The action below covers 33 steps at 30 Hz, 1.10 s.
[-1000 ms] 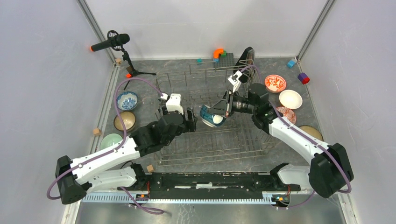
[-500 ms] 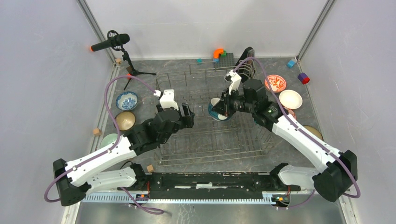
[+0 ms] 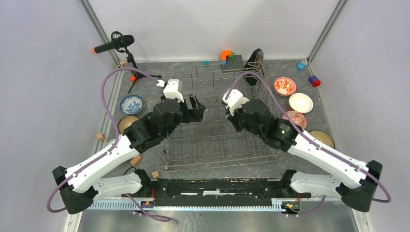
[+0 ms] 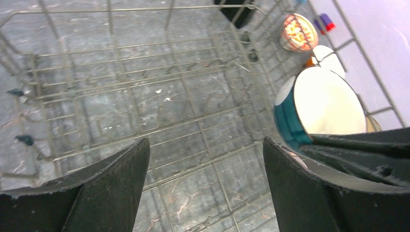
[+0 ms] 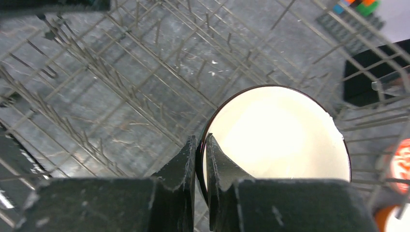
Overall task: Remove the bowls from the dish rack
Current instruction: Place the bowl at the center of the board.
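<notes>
The dish rack [image 3: 212, 145] [image 4: 145, 87] [image 5: 121, 87] fills the table's middle, and no bowl stands in it. My right gripper [image 5: 202, 140] is shut on the rim of a teal bowl [image 5: 280, 135] [image 4: 319, 108] with a white inside, held above the rack's wires. In the top view the right wrist hides this bowl. My left gripper [image 3: 198, 107] [image 4: 205, 145] hangs open over the rack's left part, holding nothing, with the teal bowl just to its right. On the table lie a blue-white bowl [image 3: 131, 104], a tan bowl [image 3: 126, 124], a red-floral bowl [image 3: 285, 86] [image 4: 300, 31] and a white bowl [image 3: 300, 102].
A red-lattice bowl [image 3: 296, 118] and an olive bowl [image 3: 323, 137] lie right of the rack. A microphone stand [image 3: 116, 43] is at the back left. Coloured blocks [image 3: 226, 55] and a black object [image 3: 255, 60] sit behind the rack. Wooden cubes [image 3: 100, 136] lie at the left.
The right wrist has turned over and shifted left, so the teal bowl now sits hidden under it from above. The left gripper has moved farther back over the rack and opened wider.
</notes>
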### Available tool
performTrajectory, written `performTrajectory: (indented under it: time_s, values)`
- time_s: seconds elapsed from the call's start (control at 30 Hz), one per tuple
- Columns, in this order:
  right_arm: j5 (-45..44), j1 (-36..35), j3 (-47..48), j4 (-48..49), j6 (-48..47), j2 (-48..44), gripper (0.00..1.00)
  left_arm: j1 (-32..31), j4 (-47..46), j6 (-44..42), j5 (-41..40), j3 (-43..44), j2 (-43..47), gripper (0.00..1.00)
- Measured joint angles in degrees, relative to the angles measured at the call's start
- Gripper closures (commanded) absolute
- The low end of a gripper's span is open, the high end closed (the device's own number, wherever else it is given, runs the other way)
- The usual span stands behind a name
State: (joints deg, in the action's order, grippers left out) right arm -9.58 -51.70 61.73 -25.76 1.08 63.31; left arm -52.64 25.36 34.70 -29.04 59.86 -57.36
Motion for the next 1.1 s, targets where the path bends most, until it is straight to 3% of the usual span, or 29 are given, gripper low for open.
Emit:
performTrajectory:
  time_s: [0.33, 0.5, 0.7, 0.87, 1.1]
  values:
    - [-17.9, -17.9, -9.0, 0.9, -12.7, -8.9, 1.0, 1.0, -2.3, -4.8, 19.7, 8.8, -6.8, 0.05]
    - [-21.0, -21.2, -9.6, 1.3, -15.1, -8.9, 1.0, 1.0, -0.5, -5.9, 27.6, 13.9, -14.5, 0.06]
    - [-22.8, -22.7, -9.6, 1.8, -16.0, -8.6, 1.0, -0.2, 4.4, -8.8, 29.3, 17.4, -20.1, 0.13]
    - [-23.2, -23.8, -9.6, 2.4, -16.0, -7.6, 1.0, -2.1, 7.6, -11.0, 28.0, 18.6, -22.3, 0.25]
    - [-23.3, -24.3, -9.6, 2.8, -16.4, -6.6, 1.0, -3.5, 9.4, -13.0, 24.9, 20.0, -26.1, 0.61]
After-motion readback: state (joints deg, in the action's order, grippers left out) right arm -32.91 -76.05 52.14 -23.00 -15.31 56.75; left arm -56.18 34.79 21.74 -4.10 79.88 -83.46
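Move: The teal bowl is already in my right fingers, pinched by the rim, its middle about 3 cm ahead, 4 cm to the right and 2 cm below them. From my open left hand that bowl lies some 19 cm right, 2 cm ahead and 5 cm lower. The dish rack's middle is about 20 cm below my right hand, 6 cm left and 4 cm back; the black stand is about 21 cm ahead of that hand, 12 cm right and 18 cm down. I swing my open left hand about 12 cm to the right, up and over before sinking to some 5 cm below its start, turning it roughly 30 degrees clockwise and tipping it down so its fingers straddle the bowl's left rim and close to about half. Meanwhile my right hand keeps its pinch and quickly draws the bowl back some 6 cm, tilting its fingers up, then nearly holds still. ##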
